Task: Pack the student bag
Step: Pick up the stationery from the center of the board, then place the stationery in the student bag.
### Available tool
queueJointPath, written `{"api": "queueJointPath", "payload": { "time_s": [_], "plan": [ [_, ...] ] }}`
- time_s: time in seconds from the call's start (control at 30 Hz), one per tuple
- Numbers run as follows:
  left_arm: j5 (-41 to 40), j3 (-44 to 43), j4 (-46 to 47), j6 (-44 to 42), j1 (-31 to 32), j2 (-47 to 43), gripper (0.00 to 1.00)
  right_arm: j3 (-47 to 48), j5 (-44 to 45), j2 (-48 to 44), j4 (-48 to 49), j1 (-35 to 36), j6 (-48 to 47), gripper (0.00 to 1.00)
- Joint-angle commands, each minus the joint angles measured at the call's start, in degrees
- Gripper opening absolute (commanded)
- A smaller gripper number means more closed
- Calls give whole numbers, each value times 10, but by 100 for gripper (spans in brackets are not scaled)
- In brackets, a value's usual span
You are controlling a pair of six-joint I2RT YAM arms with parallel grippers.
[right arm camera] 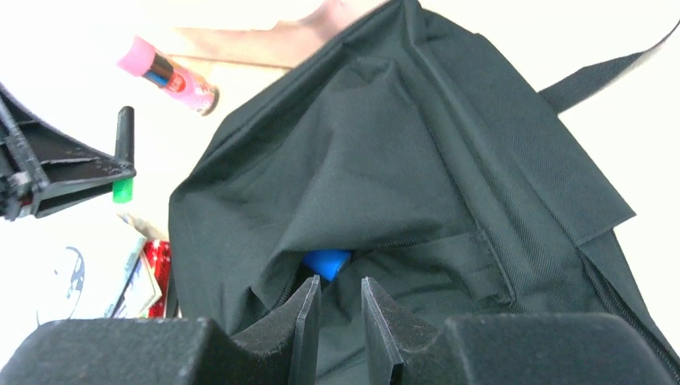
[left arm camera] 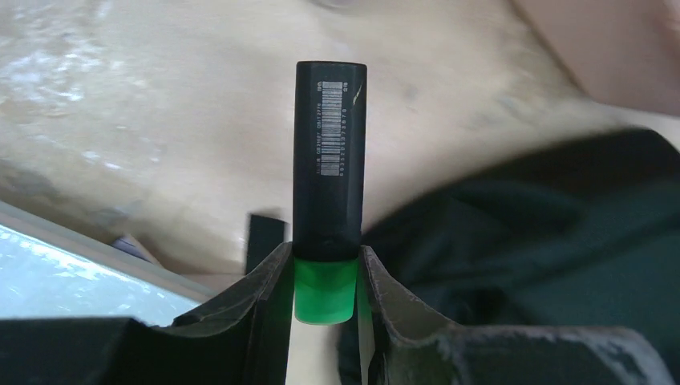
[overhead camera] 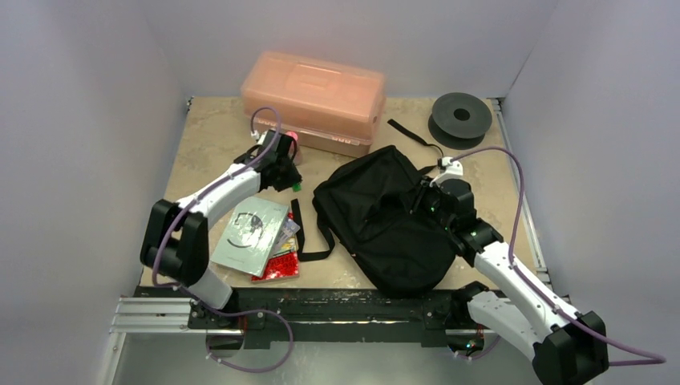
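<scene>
The student bag (overhead camera: 385,220) lies black and crumpled at the table's middle right, its zip mouth gaping. My right gripper (overhead camera: 429,200) sits at its upper right edge. In the right wrist view its jaws (right arm camera: 340,282) stand part open above the bag (right arm camera: 401,144) fabric by the zip. A blue object (right arm camera: 326,262) peeks from the opening just beyond them. My left gripper (overhead camera: 290,178) hovers left of the bag, shut on a black highlighter (left arm camera: 330,160) near its green end. The bag (left arm camera: 545,241) shows dark at that view's right.
A translucent orange-pink box (overhead camera: 313,100) stands at the back, a pink-capped tube of coloured pencils beside it. A black spool (overhead camera: 459,116) sits at the back right. A grey-green booklet (overhead camera: 250,233) and red packet (overhead camera: 281,263) lie front left. A bag strap (overhead camera: 309,233) trails between.
</scene>
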State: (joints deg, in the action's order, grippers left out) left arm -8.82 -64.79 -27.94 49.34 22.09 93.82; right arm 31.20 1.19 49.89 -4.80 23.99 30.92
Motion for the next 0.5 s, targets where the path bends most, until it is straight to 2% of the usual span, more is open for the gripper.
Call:
{"api": "queueJointPath", "payload": {
  "time_s": [0.0,0.1,0.17,0.23,0.33,0.4,0.47],
  "plan": [
    [65,24,84,-61,44,-93,4,55,18,4,-8,0,-22,30],
    [135,32,136,-139,77,-129,2,77,-25,18,-5,-1,-10,36],
    [181,27,157,-206,104,-140,0,107,-94,42,-9,-1,-4,43],
    [171,23,151,-263,136,-151,0,149,-185,84,-22,-2,7,49],
    [152,7,124,-346,185,-148,0,251,-308,159,-82,-2,4,49],
    [117,0,111,-387,217,-145,0,269,-345,167,-80,-7,16,51],
    [101,-1,104,-409,240,-146,0,276,-335,155,-75,-12,24,59]
  ]
}}
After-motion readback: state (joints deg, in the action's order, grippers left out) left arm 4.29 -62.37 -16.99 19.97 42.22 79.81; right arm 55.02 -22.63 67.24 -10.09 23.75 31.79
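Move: The highlighter, already pinched by its green cap in the left hand, lies about 30 cm left, 10 cm ahead and 7 cm below the right hand. The black bag's middle is roughly 23 cm right, 6 cm back and 5 cm below the left hand, or 7 cm left, 2 cm ahead and 13 cm below the right. From the left hand, the pink-capped bottle stands some 9 cm straight ahead, and the grey book lies 11 cm left and 9 cm back. The highlighter is carried off to the right over the near edge of the bag, about 14 cm, with the left hand also rising some 10 cm and drawing back, swinging clockwise and tipping its fingers up while keeping its grip. Towards it comes the empty right hand, climbing and travelling left about 8 cm each, turning counter-clockwise and opening its fingers partway. ##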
